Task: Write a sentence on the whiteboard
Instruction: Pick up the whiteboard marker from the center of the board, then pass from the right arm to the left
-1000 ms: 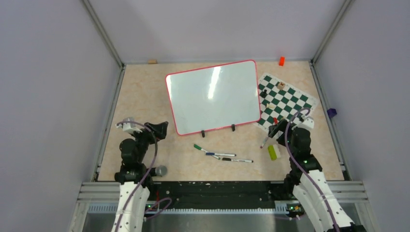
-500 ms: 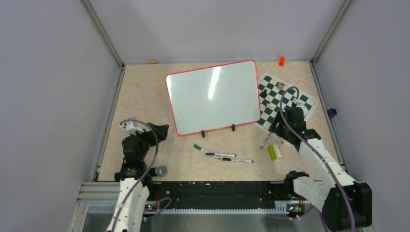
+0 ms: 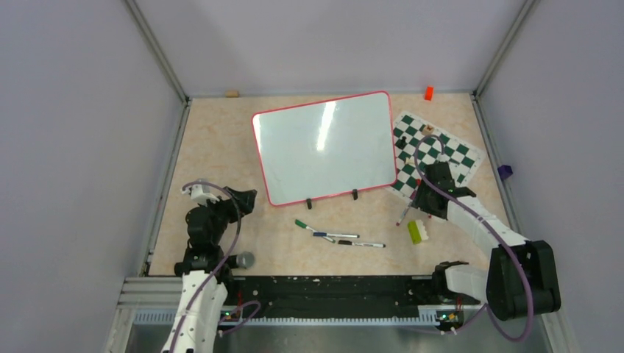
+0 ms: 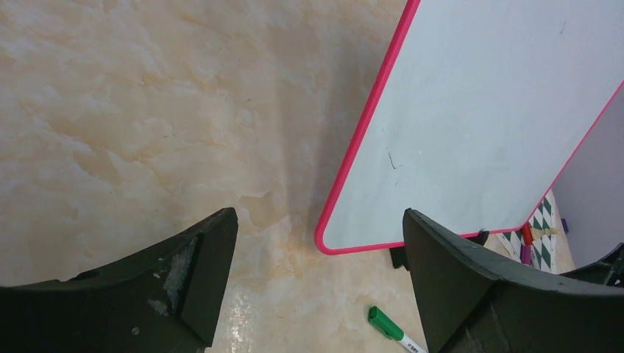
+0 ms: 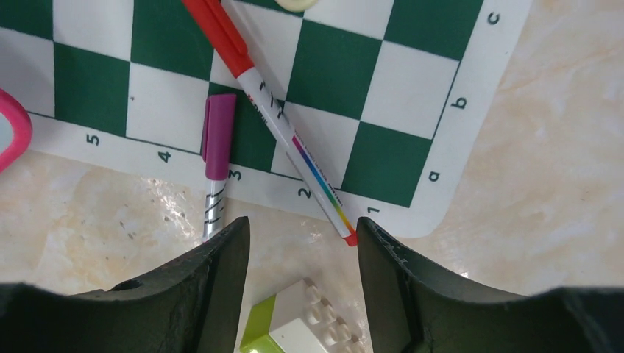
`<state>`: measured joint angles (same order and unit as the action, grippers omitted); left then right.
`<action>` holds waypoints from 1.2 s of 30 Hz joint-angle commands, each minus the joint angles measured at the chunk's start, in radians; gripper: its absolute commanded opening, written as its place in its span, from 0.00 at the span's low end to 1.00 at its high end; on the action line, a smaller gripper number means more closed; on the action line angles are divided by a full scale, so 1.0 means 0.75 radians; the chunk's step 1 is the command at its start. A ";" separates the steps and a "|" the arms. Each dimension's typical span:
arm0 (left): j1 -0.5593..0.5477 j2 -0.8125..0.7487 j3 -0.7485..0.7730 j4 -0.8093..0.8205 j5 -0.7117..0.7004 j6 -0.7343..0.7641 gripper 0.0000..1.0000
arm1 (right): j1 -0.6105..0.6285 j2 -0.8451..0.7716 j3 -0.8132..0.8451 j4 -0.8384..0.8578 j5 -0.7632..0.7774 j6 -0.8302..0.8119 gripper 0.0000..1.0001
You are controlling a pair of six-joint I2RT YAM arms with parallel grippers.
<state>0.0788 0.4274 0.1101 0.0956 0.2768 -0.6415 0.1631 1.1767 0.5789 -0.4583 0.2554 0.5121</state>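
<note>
The whiteboard (image 3: 324, 147) stands tilted on two black clip feet, pink-framed. Its face (image 4: 478, 125) is blank white, and no sentence shows on it. My left gripper (image 3: 246, 198) hovers open left of the board's near-left corner, with nothing between its fingers (image 4: 318, 220). My right gripper (image 3: 423, 193) hangs open over the near corner of the chess mat (image 5: 412, 88). A red marker (image 5: 272, 110) lies slanted on the mat, its tail just ahead of the right finger. A purple marker (image 5: 217, 140) lies beside it. Neither is gripped (image 5: 302, 224).
A lime-and-white brick (image 3: 416, 232) sits just below the right gripper. Green (image 3: 303, 224), blue (image 3: 335, 235) and black (image 3: 364, 243) markers lie in front of the board. An orange block (image 3: 428, 93) and a wooden block (image 3: 232, 93) sit at the back wall.
My right arm has lowered and turned by the chess mat's near corner, and its jaws have narrowed. The left gripper has closed slightly and barely moved.
</note>
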 commanded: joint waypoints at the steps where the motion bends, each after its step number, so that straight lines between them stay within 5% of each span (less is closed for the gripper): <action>1: 0.001 -0.007 0.015 0.046 0.024 -0.006 0.87 | 0.013 0.003 0.105 0.034 0.120 -0.042 0.54; 8: 0.001 0.014 0.015 0.060 0.030 -0.008 0.85 | -0.038 0.122 0.141 0.052 0.079 -0.081 0.50; 15: 0.001 0.028 0.017 0.066 0.026 -0.007 0.84 | -0.072 0.319 0.178 0.105 -0.065 -0.083 0.31; 18: 0.001 0.032 0.017 0.066 0.031 -0.007 0.84 | -0.080 0.324 0.189 0.100 -0.071 -0.072 0.00; 28: 0.001 0.050 0.012 0.119 0.112 0.006 0.83 | -0.081 0.040 0.306 -0.063 -0.100 -0.108 0.00; 32: 0.000 0.042 -0.040 0.308 0.312 -0.011 0.83 | -0.079 0.008 0.376 -0.097 -0.424 -0.166 0.00; 36: -0.082 0.099 -0.138 0.717 0.521 -0.087 0.83 | -0.034 0.002 0.417 -0.119 -0.803 -0.187 0.00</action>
<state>0.0731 0.4694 0.0643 0.2958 0.4831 -0.6621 0.1093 1.2034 0.8330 -0.5087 -0.0353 0.4080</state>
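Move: The red-capped marker lies slanting, cap outward, its middle about 6 cm ahead of the right hand, 1 cm left and 2 cm lower. At about that same depth, the purple-capped marker sits some 2 cm ahead and 6 cm to the right hand's left, and the green-and-white block 5 cm back and 3 cm left. From the left hand the red-capped marker is roughly 53 cm to the right, 4 cm ahead and 10 cm below. The red-capped marker gets pinched on its barrel near the tail: the half-open right hand hops about 3.5 cm forward, dips and shuts its fingers on it, then lifts some 9 cm, swinging about 4 cm left and rolling its left side up. Late on, the left hand swings about 3 cm right, turning clockwise. ##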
